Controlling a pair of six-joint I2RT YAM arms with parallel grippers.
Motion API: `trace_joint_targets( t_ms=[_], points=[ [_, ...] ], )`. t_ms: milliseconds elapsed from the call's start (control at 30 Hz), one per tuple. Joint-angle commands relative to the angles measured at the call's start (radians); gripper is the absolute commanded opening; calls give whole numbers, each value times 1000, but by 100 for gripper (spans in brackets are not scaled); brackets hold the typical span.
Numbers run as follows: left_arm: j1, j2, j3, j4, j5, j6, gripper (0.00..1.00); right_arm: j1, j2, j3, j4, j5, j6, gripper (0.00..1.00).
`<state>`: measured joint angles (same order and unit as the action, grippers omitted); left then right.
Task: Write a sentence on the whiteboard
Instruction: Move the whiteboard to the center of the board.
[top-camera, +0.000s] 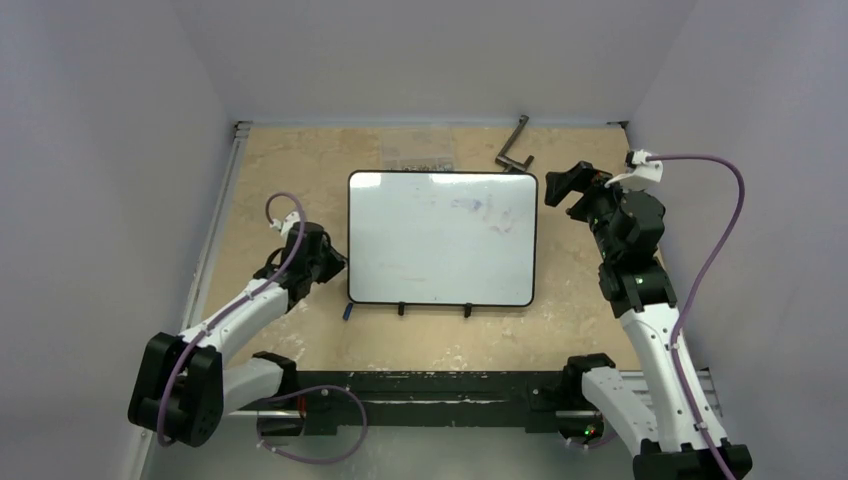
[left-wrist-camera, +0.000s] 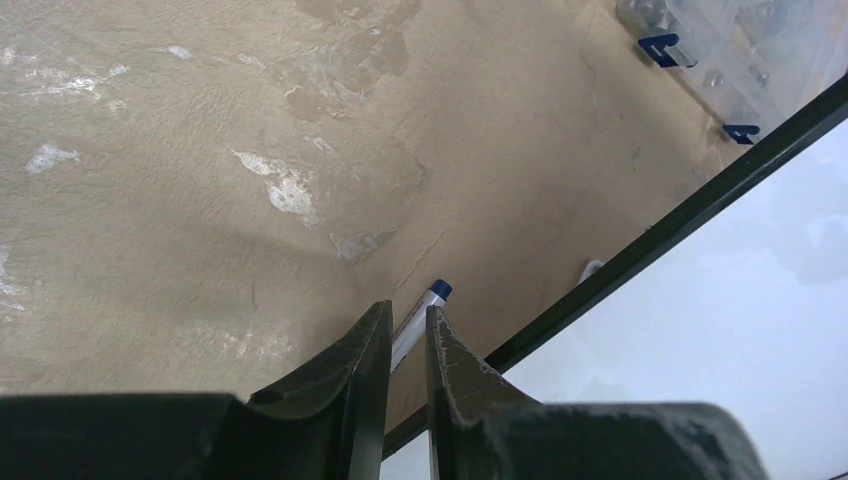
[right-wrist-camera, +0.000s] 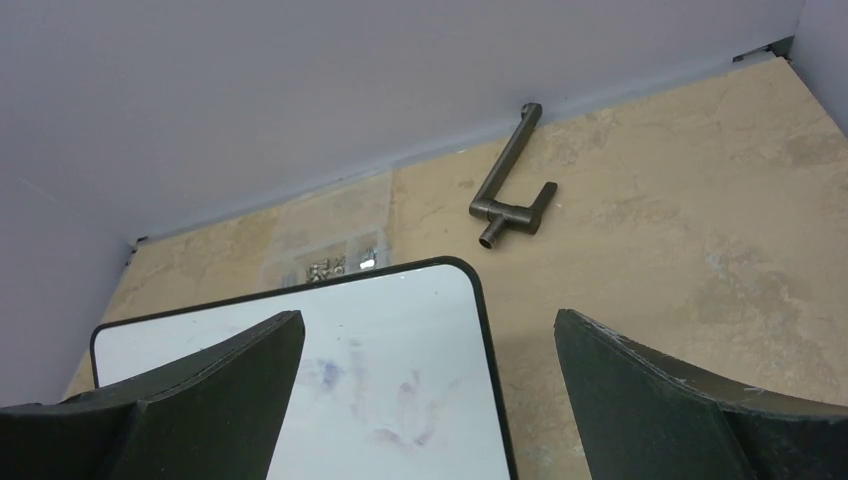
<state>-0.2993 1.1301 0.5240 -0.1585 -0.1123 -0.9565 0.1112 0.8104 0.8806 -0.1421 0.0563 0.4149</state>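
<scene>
The whiteboard (top-camera: 440, 240) lies flat mid-table, glossy white with a thin black frame and two black clips (top-camera: 401, 308) on its near edge. The sentence is out of view; only a faint purple smudge (top-camera: 485, 210) (right-wrist-camera: 400, 400) marks the board. My left gripper (top-camera: 325, 262) (left-wrist-camera: 408, 312) is just off the board's left edge, slightly open and empty above a white marker (left-wrist-camera: 425, 305) whose blue end pokes out past the fingertips, over the bare table beside the frame (left-wrist-camera: 640, 250). My right gripper (top-camera: 562, 185) (right-wrist-camera: 428, 318) hangs wide open above the board's far right corner (right-wrist-camera: 470, 275), holding nothing.
A dark metal crank handle (top-camera: 515, 145) (right-wrist-camera: 510, 185) lies behind the board's far right corner. A clear plastic box (top-camera: 420, 152) (left-wrist-camera: 740, 50) (right-wrist-camera: 330, 255) sits against the board's far edge. A small blue piece (top-camera: 347, 312) lies by the board's near left corner. Walls close in three sides.
</scene>
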Motion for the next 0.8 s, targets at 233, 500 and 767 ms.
trace_joint_targets(
  t_ms=[233,500,767],
  points=[
    [-123,58,-11,103,-45,-15,17,1,-29,-12,25,-23,7,99],
    [-198,111,17,121,-75,-19,15,1,-27,-11,9,-28,13,99],
    [-210,49,43,-55,-175,25,21,1,-37,-9,-7,-28,8,99]
  ],
)
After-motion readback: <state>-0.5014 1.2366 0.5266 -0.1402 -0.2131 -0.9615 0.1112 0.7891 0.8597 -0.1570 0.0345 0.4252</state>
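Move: The left hand, almost shut, is low beside the left edge of the propped whiteboard, whose middle lies about 18 cm to its right, 4 cm ahead and a few centimetres higher. The marker lies on the table about 5 cm back and 1 cm right, some 6 cm below; the clear box is about 20 cm ahead and 14 cm right. From the raised right hand, the whiteboard's middle is about 24 cm left, 2 cm ahead and 22 cm below. With the right side of its nearly closed gripper against the whiteboard's left edge, the left hand pushes the board to the right, travelling about 4 cm that way while also sinking and drawing back 2 to 3 cm. The wrist turns slightly clockwise, under 10 degrees, and the sideways push dies out at the end; the fingers grip nothing. ##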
